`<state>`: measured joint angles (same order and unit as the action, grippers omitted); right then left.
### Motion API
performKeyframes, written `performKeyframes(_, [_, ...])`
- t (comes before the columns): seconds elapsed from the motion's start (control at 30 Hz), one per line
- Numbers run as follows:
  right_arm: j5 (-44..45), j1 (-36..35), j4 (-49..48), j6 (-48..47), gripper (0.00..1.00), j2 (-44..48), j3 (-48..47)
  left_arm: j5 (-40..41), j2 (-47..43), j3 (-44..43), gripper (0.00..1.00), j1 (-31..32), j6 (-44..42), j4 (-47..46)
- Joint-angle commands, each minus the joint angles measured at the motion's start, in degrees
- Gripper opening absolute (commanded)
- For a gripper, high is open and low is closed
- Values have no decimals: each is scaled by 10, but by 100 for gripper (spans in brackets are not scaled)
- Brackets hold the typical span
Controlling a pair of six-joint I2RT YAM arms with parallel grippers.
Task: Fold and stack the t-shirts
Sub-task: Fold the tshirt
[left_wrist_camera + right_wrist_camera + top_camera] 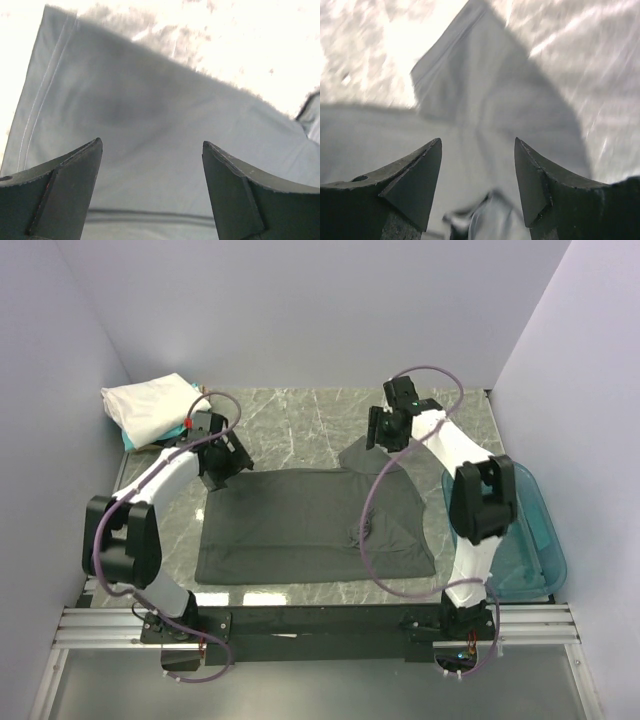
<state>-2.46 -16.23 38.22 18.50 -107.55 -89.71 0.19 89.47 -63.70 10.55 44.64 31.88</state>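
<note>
A large dark charcoal t-shirt [300,530] lies spread flat on the marble table. One sleeve [362,455] sticks out at its far right corner. My left gripper [222,476] hovers over the shirt's far left corner, jaws open, with only grey cloth [150,100] below them and nothing between the fingers [75,170]. Above the right sleeve [485,85] my right gripper [385,443] also stands open and empty. A folded white t-shirt [150,405] rests at the far left corner of the table, with a sliver of teal cloth [129,443] showing under it.
A translucent blue plastic tub [535,530] sits at the table's right edge beside the right arm. Grey walls close in the left, back and right sides. Bare marble [300,425] shows beyond the shirt between the two grippers.
</note>
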Motion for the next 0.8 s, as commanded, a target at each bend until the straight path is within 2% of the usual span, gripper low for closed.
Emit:
performKeyframes(0.0, [11,22,-23,-36,66,-57,-74,20,25,-44,87,-3,-13,5])
performKeyframes(0.13, [3,34,-32,-53,66,-111,-145,23,49,-63,86,-6,-16,13])
performKeyframes(0.33, [-32,37,-46,-72,66,-177,-194,23,63,-64,86,-6,-11,20])
performKeyframes(0.77, [-87,36,-81,-84,65,-225,-208,30,34,-23,85,-6,4,24])
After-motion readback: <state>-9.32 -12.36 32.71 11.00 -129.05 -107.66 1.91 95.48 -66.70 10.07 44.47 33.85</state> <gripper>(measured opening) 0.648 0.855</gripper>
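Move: The grey shirt's protruding sleeve tip lies about 12 cm ahead of the right hand, 4 cm to its left and 10 cm below. The bunched patch of cloth lies some 14 cm back from that hand and 5 cm left. From the left hand, the shirt's far left corner is about 5 cm ahead, 9 cm left and 8 cm below, with the folded stack roughly 20 cm ahead and 25 cm left. Forward first and then mostly down, the right hand travels about 9 cm out and 5 cm lower towards the sleeve tip, ending close over it, open and turned slightly counter-clockwise. The left hand hovers open above the shirt's far left part, easing forward and then back a little while sinking some 2 cm, its fingers tipping slightly more downward. ##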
